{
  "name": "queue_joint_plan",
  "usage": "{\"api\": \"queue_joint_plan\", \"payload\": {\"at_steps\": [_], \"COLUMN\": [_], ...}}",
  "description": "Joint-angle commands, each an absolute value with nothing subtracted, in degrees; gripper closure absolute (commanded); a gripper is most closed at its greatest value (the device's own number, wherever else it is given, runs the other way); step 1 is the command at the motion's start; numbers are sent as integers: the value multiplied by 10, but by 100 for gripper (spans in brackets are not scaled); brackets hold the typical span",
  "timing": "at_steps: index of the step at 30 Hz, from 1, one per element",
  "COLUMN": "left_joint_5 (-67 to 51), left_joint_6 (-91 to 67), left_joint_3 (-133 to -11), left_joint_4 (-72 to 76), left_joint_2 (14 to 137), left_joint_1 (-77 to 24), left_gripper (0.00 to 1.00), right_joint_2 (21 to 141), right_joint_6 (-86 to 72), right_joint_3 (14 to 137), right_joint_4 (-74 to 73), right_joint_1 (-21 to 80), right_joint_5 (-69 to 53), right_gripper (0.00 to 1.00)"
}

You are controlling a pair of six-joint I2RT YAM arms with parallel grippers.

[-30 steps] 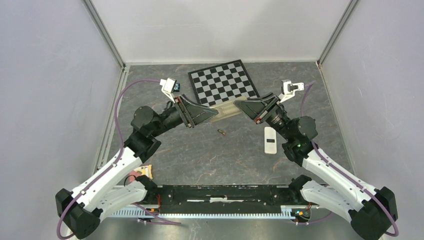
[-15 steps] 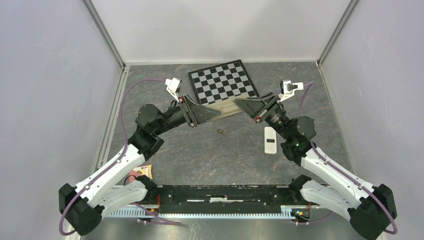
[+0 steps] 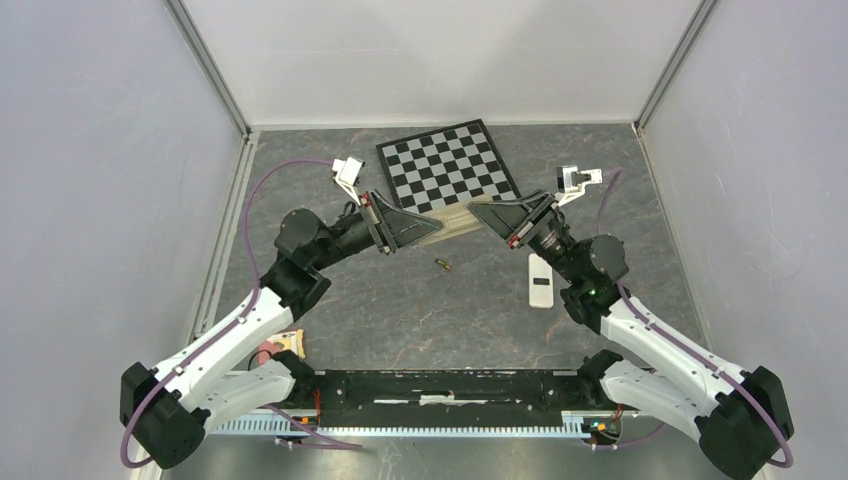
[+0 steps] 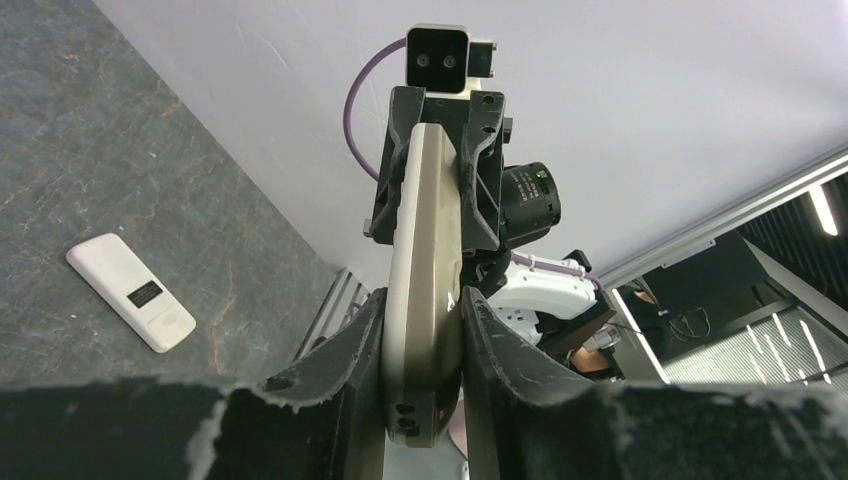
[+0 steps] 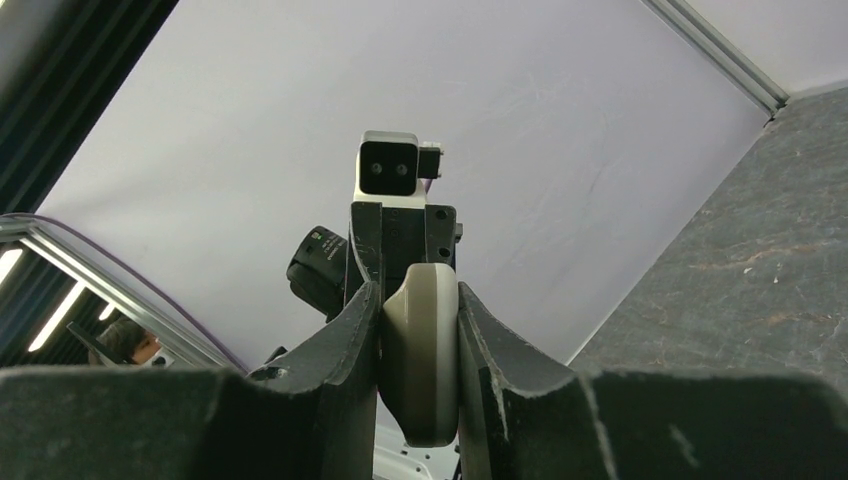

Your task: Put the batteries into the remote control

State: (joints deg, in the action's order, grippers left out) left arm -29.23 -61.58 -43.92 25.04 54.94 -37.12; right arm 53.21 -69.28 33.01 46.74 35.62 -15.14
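Note:
The remote control [image 3: 455, 220] hangs edge-up above the table, just in front of the checkerboard, spanning the gap between both grippers. My left gripper [image 3: 432, 226] is shut on its left end. In the left wrist view both fingers press the remote control's [image 4: 425, 260] tan and white sides at the left gripper [image 4: 422, 305]. My right gripper [image 3: 478, 212] is shut on the other end. The right wrist view has the remote control [image 5: 420, 350] pinched in the right gripper [image 5: 418, 295]. One battery [image 3: 441, 264] lies on the table below them. No other battery shows.
A plain white slab with a dark slot [image 3: 540, 280] lies right of the battery, also the white slab [image 4: 130, 292] in the left wrist view. The checkerboard [image 3: 445, 165] lies at the back. A small orange item [image 3: 287, 343] sits by the left arm's base. Walls enclose three sides.
My left gripper has slid a little to the right along the remote and closed its fingers onto it. The right gripper has kept its grip and barely shifted.

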Motion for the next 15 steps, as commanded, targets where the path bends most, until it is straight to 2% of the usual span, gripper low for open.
{"api": "queue_joint_plan", "payload": {"at_steps": [1, 3, 4, 7, 8, 11, 15], "left_joint_5": [-296, -295, -293, -283, -273, -250, -272], "left_joint_6": [-621, -614, -606, -563, -538, -489, -482], "left_joint_3": [-437, -435, -436, -445, -452, -454, -428], "left_joint_4": [280, 274, 265, 195, 151, 50, 22], "left_joint_2": [553, 551, 551, 552, 554, 565, 591], "left_joint_1": [-370, -370, -370, -369, -369, -368, -369], "left_gripper": [94, 98, 98, 98, 98, 98, 98], "right_joint_2": [531, 532, 531, 515, 509, 509, 507], "right_joint_6": [-684, -675, -665, -595, -556, -457, -397], "right_joint_3": [334, 337, 340, 350, 363, 408, 412], "right_joint_4": [485, 471, 459, 372, 309, 130, -13], "right_joint_1": [357, 357, 357, 357, 356, 355, 351], "right_joint_5": [-151, -153, -154, -139, -127, -80, -37], "right_gripper": [76, 68, 58, 18, 12, 7, 14]}}
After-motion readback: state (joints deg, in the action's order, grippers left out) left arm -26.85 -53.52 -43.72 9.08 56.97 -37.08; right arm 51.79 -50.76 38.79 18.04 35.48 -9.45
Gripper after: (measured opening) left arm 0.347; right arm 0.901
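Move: Held between the hands, the remote control has its middle about 4 cm to the right hand's left and 1 cm back and down, and 4 cm to the left hand's right and 1 cm ahead and up. The loose batteries lie some 10 cm ahead of the right hand, 5 cm left and 36 cm below; from the left hand, 12 cm ahead, 2 cm right, 34 cm below. On the table, the white spare remote is 19 cm right and 6 cm ahead of the right hand. Opening wide, the right fingers let go of the remote control's end, and that hand sinks about 7 cm and reaches 3 cm forward towards the loose batteries, its fingertips tipping down and turning clockwise. The left hand keeps its pinch on the other end and sinks nearly 8 cm, fingertips dipping some 15 degrees. ##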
